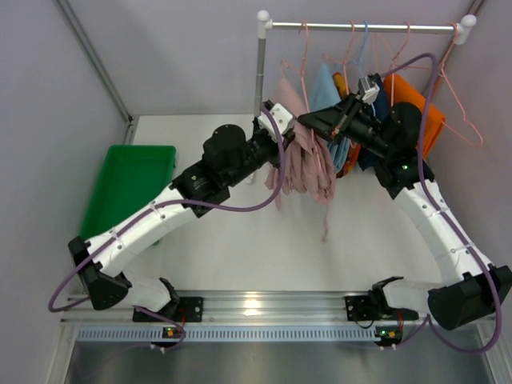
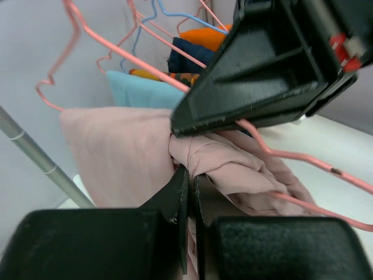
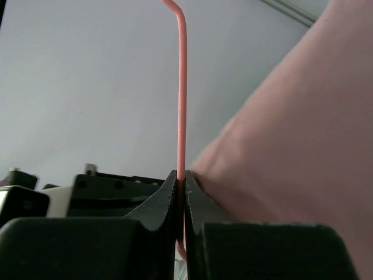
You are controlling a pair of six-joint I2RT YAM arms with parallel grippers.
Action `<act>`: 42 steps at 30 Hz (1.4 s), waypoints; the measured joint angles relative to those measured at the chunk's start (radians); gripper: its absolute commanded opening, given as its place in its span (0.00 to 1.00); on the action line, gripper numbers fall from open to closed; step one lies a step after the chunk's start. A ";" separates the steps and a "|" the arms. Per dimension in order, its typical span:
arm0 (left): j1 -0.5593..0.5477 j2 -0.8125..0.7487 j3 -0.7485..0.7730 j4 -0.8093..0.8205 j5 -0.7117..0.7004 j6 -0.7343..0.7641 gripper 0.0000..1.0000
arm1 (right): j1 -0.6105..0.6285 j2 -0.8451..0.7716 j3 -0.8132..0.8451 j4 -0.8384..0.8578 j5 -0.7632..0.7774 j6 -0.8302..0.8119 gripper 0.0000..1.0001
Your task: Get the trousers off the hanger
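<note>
The dusty pink trousers (image 1: pixel 308 164) hang bunched from a pink hanger (image 1: pixel 305 48) on the rail (image 1: pixel 360 27); they also show in the left wrist view (image 2: pixel 116 151) and at the right of the right wrist view (image 3: pixel 303 146). My left gripper (image 1: pixel 290 136) (image 2: pixel 191 178) is shut on a fold of the pink trousers. My right gripper (image 1: pixel 308 122) (image 3: pixel 182 178) is shut on the pink hanger's wire (image 3: pixel 182 87), just beside the left one. Light blue (image 2: pixel 143 92), navy (image 2: pixel 186 55), patterned (image 2: pixel 169 76) and plain orange trousers (image 1: pixel 412 108) hang behind on other hangers.
A green bin (image 1: pixel 128 188) sits on the table at the left. The rail's upright post (image 1: pixel 261 72) stands just behind the left gripper. An empty pink hanger (image 1: pixel 460 112) hangs at the rail's right end. Pale grey walls close in on both sides.
</note>
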 measured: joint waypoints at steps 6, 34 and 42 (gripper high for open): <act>0.000 -0.056 0.072 -0.080 -0.044 0.032 0.00 | -0.025 0.000 -0.053 -0.006 0.010 -0.033 0.00; 0.105 -0.077 0.547 0.168 -0.356 0.331 0.00 | 0.002 0.002 -0.133 -0.209 0.111 -0.384 0.00; 0.429 -0.261 0.332 0.243 -0.429 0.402 0.00 | 0.006 -0.040 -0.144 -0.246 0.111 -0.457 0.00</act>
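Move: The left hand already pinches the pink trousers, their bulk about 3 cm back, 4 cm to its right and 12 cm below; the green tray is some 47 cm to its left, about 2 cm ahead and 40 cm below. The blue trousers hang roughly 12 cm ahead, 9 cm right and 8 cm below. From the right hand, already gripping the unhooked hanger, the pink trousers' bulk lies about 5 cm back, 1 cm right and 14 cm below. Still pinching, the left hand sweeps the trousers about 35 cm left and 30 up while the right lowers the hanger. ##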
